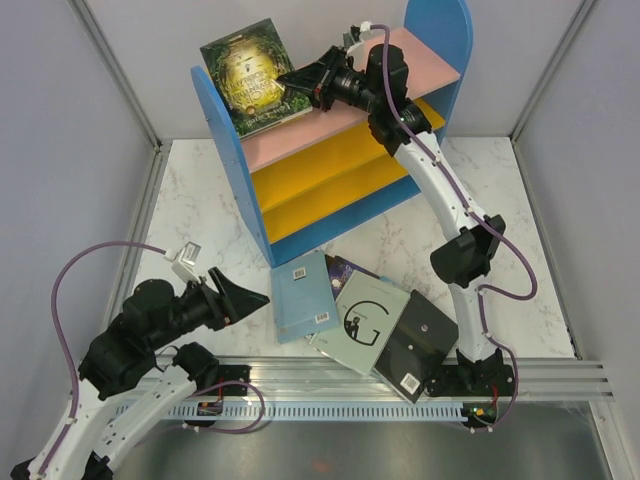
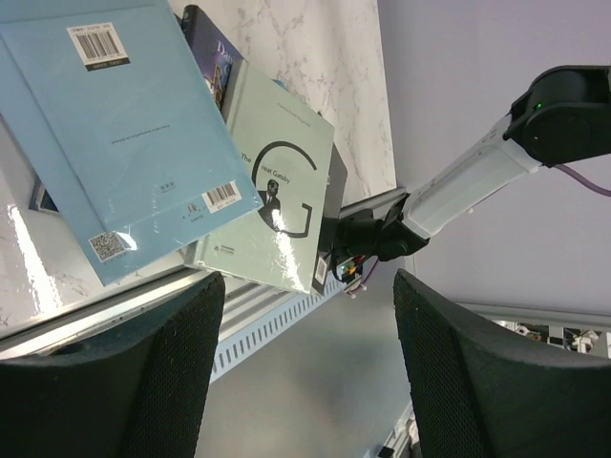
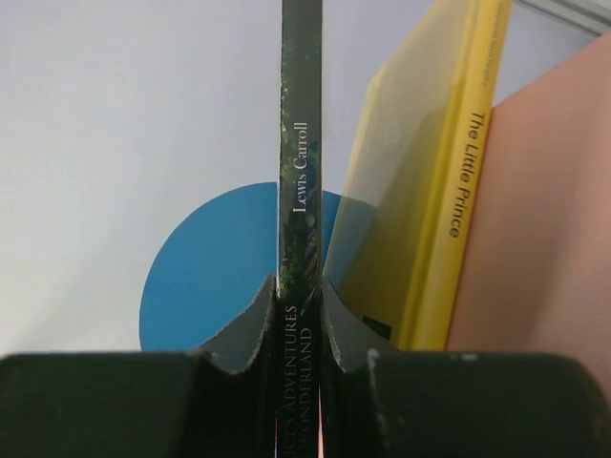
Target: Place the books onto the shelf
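The shelf [image 1: 230, 150] stands at the back with blue side panels, a pink top board [image 1: 330, 125] and yellow lower boards. My right gripper [image 1: 292, 80] is shut on the spine of a dark green book [image 1: 248, 72] that is held flat above the pink board. In the right wrist view the gripper [image 3: 299, 291] pinches that green spine [image 3: 300, 172], and a yellow book [image 3: 449, 191] lies just to its right. My left gripper [image 1: 255, 300] is open and empty, just left of a light blue book [image 1: 303, 297]. A pale grey book with a G [image 1: 372, 318], a black book [image 1: 420, 350] and a dark book [image 1: 347, 268] lie overlapping beside it.
An aluminium rail [image 1: 330, 385] runs along the table's near edge under the arm bases. Grey walls enclose the marble table [image 1: 520, 250] on three sides. In the left wrist view the light blue book [image 2: 115, 134] overlaps the grey G book [image 2: 277, 191], above my gripper [image 2: 305, 363].
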Robot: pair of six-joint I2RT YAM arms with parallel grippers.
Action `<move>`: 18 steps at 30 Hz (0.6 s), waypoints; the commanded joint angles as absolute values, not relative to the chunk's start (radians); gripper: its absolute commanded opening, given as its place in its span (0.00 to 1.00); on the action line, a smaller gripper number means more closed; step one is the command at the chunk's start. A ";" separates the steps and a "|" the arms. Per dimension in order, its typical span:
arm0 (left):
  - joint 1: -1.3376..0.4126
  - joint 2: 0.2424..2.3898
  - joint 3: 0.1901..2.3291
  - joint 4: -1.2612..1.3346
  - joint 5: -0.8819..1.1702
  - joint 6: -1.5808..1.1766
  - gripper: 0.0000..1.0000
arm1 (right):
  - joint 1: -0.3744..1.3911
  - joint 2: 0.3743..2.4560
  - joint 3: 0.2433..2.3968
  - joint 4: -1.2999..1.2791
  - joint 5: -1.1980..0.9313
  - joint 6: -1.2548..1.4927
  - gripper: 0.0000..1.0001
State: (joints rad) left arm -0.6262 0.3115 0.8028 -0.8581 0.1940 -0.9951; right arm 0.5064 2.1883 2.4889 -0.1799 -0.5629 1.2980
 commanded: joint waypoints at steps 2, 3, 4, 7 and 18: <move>-0.632 0.344 0.882 -0.859 0.207 -0.904 0.74 | 0.534 2.177 2.546 -0.084 -0.494 1.246 0.11; -0.632 0.351 0.888 -0.867 0.201 -0.897 0.74 | 0.535 2.168 2.540 -0.092 -0.494 1.230 0.21; -0.632 0.356 0.893 -0.874 0.199 -0.890 0.74 | 0.537 2.158 2.531 -0.100 -0.494 1.221 0.26; -0.632 0.365 0.899 -0.874 0.196 -0.884 0.74 | 0.537 2.100 2.467 -0.123 -0.489 1.175 0.49; -0.632 0.384 0.882 -0.867 0.209 -0.900 0.72 | 0.453 1.916 2.317 -0.314 -0.492 1.003 0.98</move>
State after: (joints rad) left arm -0.6262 0.3836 0.8703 -0.8707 0.1936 -0.9325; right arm 0.4950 2.0033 2.3589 -0.2478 -0.5083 1.0977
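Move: The right hand, clamping the green Alice book by its spine edge, is above the top of the shelf. The yellow book it is bringing this one to lies about 7 cm to its left, 2 cm back and some 4 cm below. The Alice book's middle is roughly 6 cm left and 1 cm ahead, at hand height, and the pink top board's middle some 10 cm right, 2 cm back and 6 cm down. From the left hand the yellow book is about 33 cm straight ahead and 18 cm up. The right fingers let go of the Alice book's spine edge above the yellow book, opening from their narrow grip to fully wide while the hand stays almost in place. The hand then draws off to the right, back and up, roughly 5 cm in all, away from both books, rolling about 10 degrees. ##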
